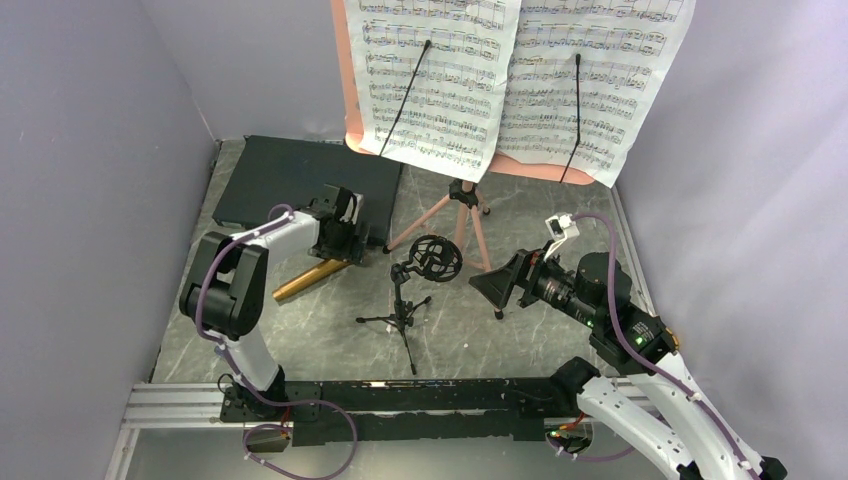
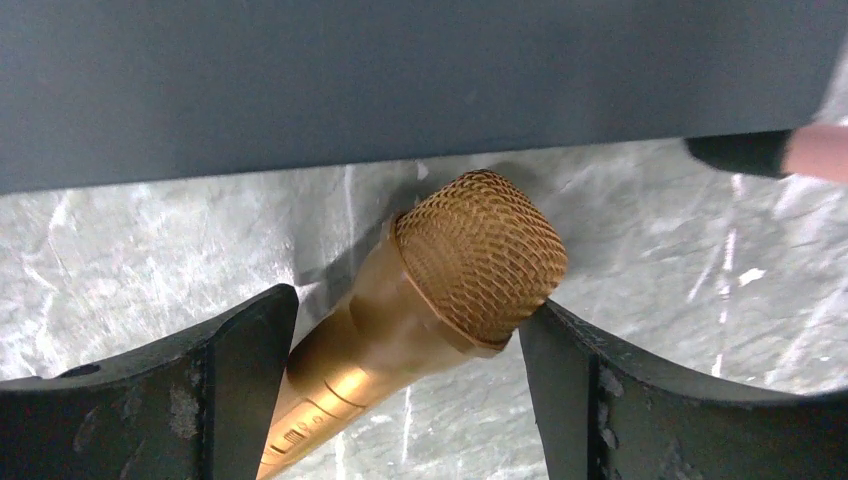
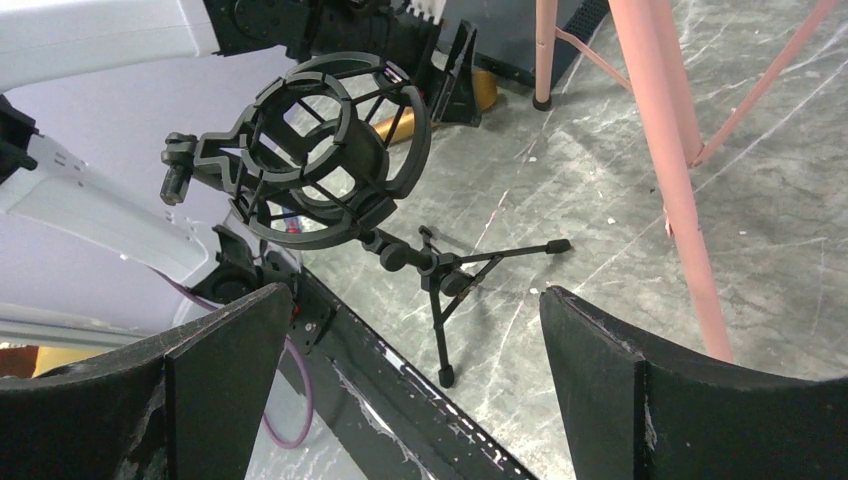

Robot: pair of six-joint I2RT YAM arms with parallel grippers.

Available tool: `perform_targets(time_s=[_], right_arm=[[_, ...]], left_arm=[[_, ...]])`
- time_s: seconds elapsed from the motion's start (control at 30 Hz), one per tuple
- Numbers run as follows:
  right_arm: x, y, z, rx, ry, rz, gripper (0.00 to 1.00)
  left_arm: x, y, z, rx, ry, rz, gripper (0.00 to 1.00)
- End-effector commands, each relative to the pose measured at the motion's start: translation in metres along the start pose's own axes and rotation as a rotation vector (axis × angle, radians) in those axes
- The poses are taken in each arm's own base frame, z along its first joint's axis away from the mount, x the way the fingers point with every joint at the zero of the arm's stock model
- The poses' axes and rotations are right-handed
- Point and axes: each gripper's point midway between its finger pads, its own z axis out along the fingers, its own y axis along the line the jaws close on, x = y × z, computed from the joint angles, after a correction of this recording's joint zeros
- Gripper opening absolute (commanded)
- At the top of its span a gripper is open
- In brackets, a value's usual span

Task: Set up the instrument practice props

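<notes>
The gold microphone (image 1: 310,278) lies on the table beside the flat black box. My left gripper (image 1: 350,250) is down over its head end. In the left wrist view the mesh head (image 2: 480,255) sits between the open fingers (image 2: 590,400), the right one touching the mesh. The black tripod mic stand (image 1: 405,305) with its ring mount (image 1: 435,258) stands mid-table. My right gripper (image 1: 497,285) hovers open to its right, facing the stand (image 3: 330,150) with nothing between its fingers. The pink music stand (image 1: 455,215) holds two white sheet-music pages (image 1: 445,75) at the back.
The flat black box (image 1: 300,180) lies at the back left, its edge (image 2: 400,80) just beyond the microphone. A pink tripod leg (image 3: 680,180) stands close to the right gripper. Purple walls enclose three sides, and a black rail (image 1: 430,395) runs along the near edge.
</notes>
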Motion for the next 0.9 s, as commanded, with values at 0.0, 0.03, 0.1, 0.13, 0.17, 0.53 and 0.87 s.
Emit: perform_targets(time_s=[0.0,0.03,0.1,0.13,0.17,0.53,0.87], right_arm=[[-0.017,0.012,-0.002,-0.036,-0.061,-0.026,1.00],[-0.017,0.012,-0.003,-0.036,-0.061,-0.026,1.00],[-0.018,0.012,-0.003,-0.035,-0.062,-0.025,1.00],[-0.018,0.013,-0.003,-0.037,-0.063,-0.026,1.00],[-0.019,0.013,-0.004,-0.037,-0.063,-0.025,1.00],[-0.024,0.017,-0.013,-0.041,-0.086,-0.027,1.00],[-0.022,0.017,-0.014,-0.045,-0.083,-0.021,1.00]], left_arm=[[0.003,0.006,-0.004,-0.053,0.035,0.007,0.85],[0.003,0.005,-0.005,-0.048,0.037,0.008,0.84],[0.006,0.001,-0.006,-0.040,0.043,0.007,0.80],[0.007,-0.001,-0.006,-0.036,0.049,0.006,0.78],[0.010,-0.001,-0.006,-0.040,0.059,0.002,0.75],[0.023,-0.004,-0.008,-0.072,0.046,-0.115,0.34],[0.020,-0.015,-0.043,0.017,-0.081,-0.170,0.06]])
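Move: The left hand is open over the neck of the gold microphone, whose middle lies about 6 cm to its left, 4 cm back and 2 cm lower. The black case's middle is some 18 cm ahead and 7 cm left; the music stand's nearest foot is 8 cm right and 2 cm ahead, the small mic stand about 13 cm right and 9 cm back. From the right hand, the microphone lies roughly 30 cm left, 14 cm ahead and 26 cm below. The left hand draws back about 2 cm while sinking roughly 1 cm and tipping very slightly, and its fingers close from nearly wide open to about half, pinching the microphone at the neck just behind the mesh head. Keeping that grip, it goes on back another 2.5 cm, away from the black case, starting to rise only at the very end and turning slightly counter-clockwise, so that the pull back comes to about 4.5 cm in all. ##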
